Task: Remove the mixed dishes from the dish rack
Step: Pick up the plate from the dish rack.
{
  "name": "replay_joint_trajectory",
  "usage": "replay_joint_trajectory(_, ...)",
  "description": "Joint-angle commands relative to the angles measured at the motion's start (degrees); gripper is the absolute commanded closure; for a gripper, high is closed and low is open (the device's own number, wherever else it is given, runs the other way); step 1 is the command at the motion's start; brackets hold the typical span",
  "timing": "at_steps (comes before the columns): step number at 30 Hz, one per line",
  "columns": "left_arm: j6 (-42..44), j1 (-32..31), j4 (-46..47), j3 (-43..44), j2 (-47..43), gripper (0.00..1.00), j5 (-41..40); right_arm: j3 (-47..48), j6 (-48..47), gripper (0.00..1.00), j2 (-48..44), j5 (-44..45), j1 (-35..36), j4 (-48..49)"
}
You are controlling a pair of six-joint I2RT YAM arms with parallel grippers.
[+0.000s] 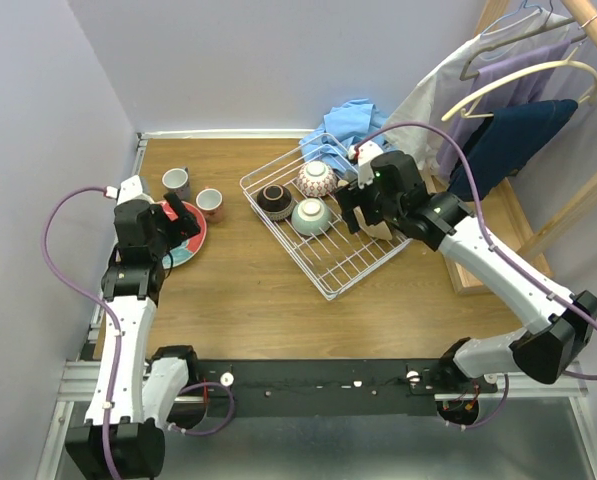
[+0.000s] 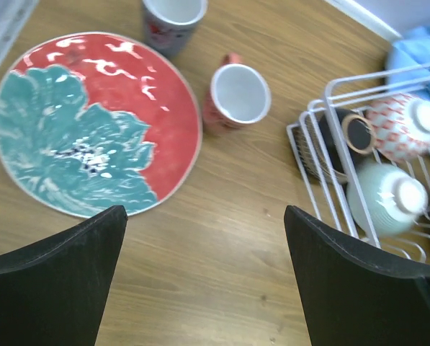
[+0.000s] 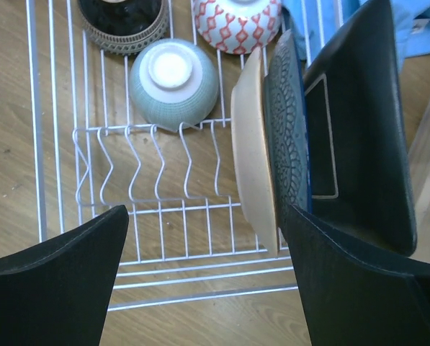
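Note:
The white wire dish rack stands mid-table, holding a brown bowl, a pink patterned bowl and a pale green bowl, all upside down. Upright in its prongs stand a beige plate, a dark patterned plate and a black square plate. My right gripper hovers open over the rack, its right finger beside the beige plate's lower edge. A red and teal floral plate, a grey cup and an orange-red cup sit on the table at left. My left gripper is open and empty high above the table.
A blue cloth lies behind the rack. A wooden clothes rack with hangers and garments fills the right side. Walls close in the table at the left and back.

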Motion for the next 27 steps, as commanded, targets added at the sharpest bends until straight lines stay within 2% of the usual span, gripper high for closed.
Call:
replay_joint_trajectory(1,1.9,-1.7,-8.1,2.5,-4.7,0.01,6.6,0.1,1.4,0.06,0.8,-8.7,-3.0,-3.1)
replay_joint_trajectory(6,0.7,-1.7,-14.5,4.8,-11.4,0.01,4.6,-1.2,1.4,0.1,2.2,-12.3,-7.2,-2.8)
replay_joint_trajectory(13,-2.9,-2.3,-18.1,4.8,-13.8,0.01,5.3,-2.3,1.3,0.17,5.0,-17.2,-11.1,-1.2)
replay_joint_trajectory(21,-2.8,-4.8,-20.8,5.2,-15.5,0.01,4.4,-3.0,0.9,0.25,7.4,-18.2,-12.8,0.9)
replay_joint_trajectory(25,-2.9,-5.0,-21.3,5.1,-16.2,0.01,4.9,-3.2,-0.4,0.36,8.5,-19.6,-13.6,2.0)
replay_joint_trajectory(27,-2.7,-7.2,-21.5,4.6,-16.7,0.01,5.4,-3.4,-1.1,0.4,8.9,-20.4,-14.3,2.7)
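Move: The right hand's target, the pale plate standing in the rack, has its middle about 4 cm ahead, 5 cm to the right and 11 cm below. The blue plate stands 3 cm farther right and 1 cm farther out; the dark tray is roughly 7 cm ahead and 11 cm right, and the green bowl some 3 cm ahead and 8 cm left. From the left hand the pale plate lies about 52 cm right, 4 cm ahead. The right hand sinks some 6 cm astride the plate's rim, fingers narrowing; the left draws back 8 cm. ##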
